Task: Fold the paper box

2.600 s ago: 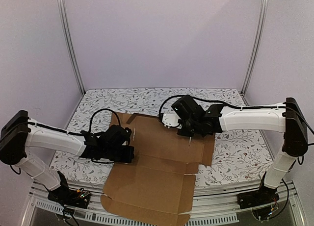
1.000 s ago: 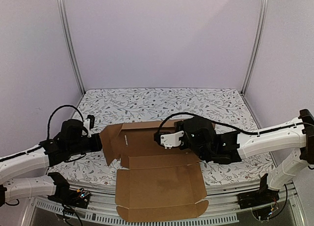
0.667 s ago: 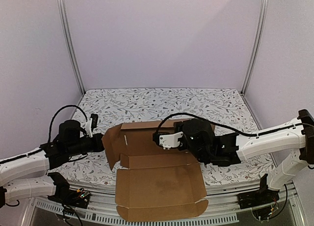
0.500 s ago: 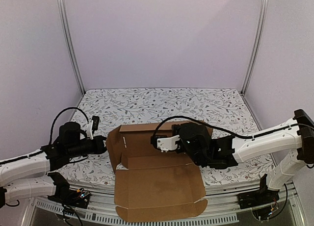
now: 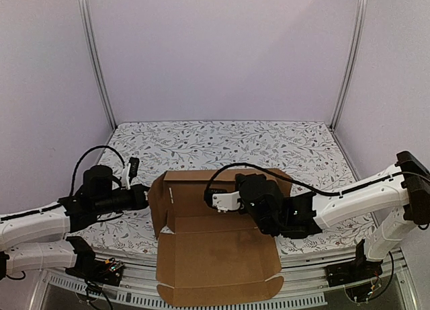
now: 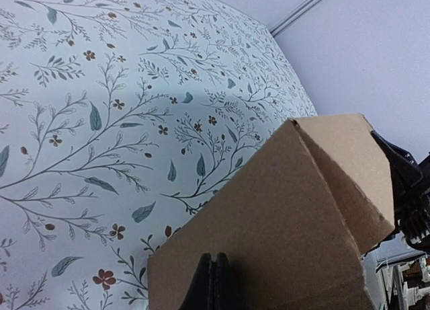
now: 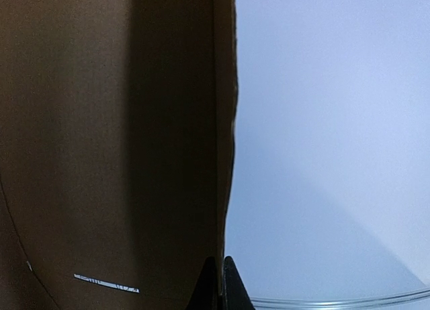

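The paper box (image 5: 213, 253) is brown cardboard; its wide front panel lies flat and hangs over the table's near edge. Its left flap (image 5: 160, 201) stands nearly upright and a back wall (image 5: 195, 177) rises behind it. My left gripper (image 5: 146, 194) is shut, its tips pressed on the outer face of that flap (image 6: 282, 209), as the left wrist view shows (image 6: 213, 281). My right gripper (image 5: 219, 200) reaches inside the box from the right. In the right wrist view it is shut (image 7: 220, 283), its tips at the edge of a standing cardboard panel (image 7: 101, 135).
A floral cloth covers the table (image 5: 222, 138), enclosed by lilac walls. Metal posts (image 5: 94, 61) (image 5: 349, 61) stand at the back corners. The right arm (image 5: 349, 196) stretches across the right side of the box.
My left gripper has moved up and pushed the left flap more upright. The right gripper has shifted left inside the box, and the back wall stands steeper.
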Controlling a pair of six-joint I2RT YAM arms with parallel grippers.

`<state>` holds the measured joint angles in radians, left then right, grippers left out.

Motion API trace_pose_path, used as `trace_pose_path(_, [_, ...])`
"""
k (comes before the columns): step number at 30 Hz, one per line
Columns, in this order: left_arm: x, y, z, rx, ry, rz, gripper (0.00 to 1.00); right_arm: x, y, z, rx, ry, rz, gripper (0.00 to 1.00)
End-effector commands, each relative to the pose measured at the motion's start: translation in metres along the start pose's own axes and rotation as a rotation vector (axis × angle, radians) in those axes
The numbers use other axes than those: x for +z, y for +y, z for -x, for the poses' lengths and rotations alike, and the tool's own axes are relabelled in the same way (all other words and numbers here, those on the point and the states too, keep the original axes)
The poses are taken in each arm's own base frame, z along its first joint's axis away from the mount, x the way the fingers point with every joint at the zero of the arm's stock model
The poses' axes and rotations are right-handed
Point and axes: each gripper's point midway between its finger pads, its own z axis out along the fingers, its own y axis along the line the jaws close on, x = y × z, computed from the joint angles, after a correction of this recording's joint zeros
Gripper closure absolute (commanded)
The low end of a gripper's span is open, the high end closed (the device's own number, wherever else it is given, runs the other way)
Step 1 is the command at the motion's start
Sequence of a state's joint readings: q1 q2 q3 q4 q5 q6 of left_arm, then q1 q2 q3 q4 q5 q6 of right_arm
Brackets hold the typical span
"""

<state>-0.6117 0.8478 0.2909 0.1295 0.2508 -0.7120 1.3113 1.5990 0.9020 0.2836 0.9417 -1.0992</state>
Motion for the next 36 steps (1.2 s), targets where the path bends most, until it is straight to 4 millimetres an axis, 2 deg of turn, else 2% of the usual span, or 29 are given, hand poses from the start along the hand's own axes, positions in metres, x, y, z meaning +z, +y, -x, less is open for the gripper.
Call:
trace_pose_path(1, [0.002,-0.012,0.008,0.004,0.024,0.011,1.0,0.003,0.008,0.001,0.016,0.036,-0.011,1.0])
trace_pose_path(4, [0.001,0.003,0.003,-0.001,0.059,0.102,0.99,0.004,0.016,-0.004,0.001,0.052,-0.005,1.0])
trace_pose_path(8, [-0.002,0.014,-0.006,-0.024,0.096,0.162,0.87,0.003,0.024,-0.009,-0.003,0.065,0.003,1.0])
trace_pose_path(11, [-0.004,0.011,-0.01,-0.04,0.13,0.157,0.8,0.004,0.028,-0.012,-0.005,0.073,0.006,1.0])
trace_pose_path(19, [-0.005,-0.006,-0.011,-0.033,0.19,0.097,0.69,0.013,0.032,-0.017,0.005,0.1,0.01,1.0])
trace_pose_path(28, [-0.001,-0.005,-0.027,-0.03,0.256,0.072,0.67,0.023,0.037,-0.025,0.036,0.11,0.043,1.0])
trace_pose_path(36, [0.0,-0.014,-0.027,-0.015,0.254,0.023,0.66,0.032,0.045,-0.033,0.059,0.121,0.08,1.0])
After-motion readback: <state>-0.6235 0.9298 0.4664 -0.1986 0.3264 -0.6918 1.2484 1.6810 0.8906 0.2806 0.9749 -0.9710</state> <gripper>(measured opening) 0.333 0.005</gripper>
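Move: The left hand's shut fingers are at the box's left flap, its middle roughly 4 cm to the right, 1 cm back and 2 cm lower; the raised panel's middle is some 25 cm right, 1 cm ahead and 2 cm lower. The right hand already pinches that panel's upper edge, the panel's middle about 2 cm left, 3 cm back and 6 cm below; from this hand the lower panel lies around 20 cm back, 4 cm left and 14 cm down. Left fingers part beside the left flap, backing 2 cm; right keeps pinching the raised panel, sinking 3.5 cm and forward. ##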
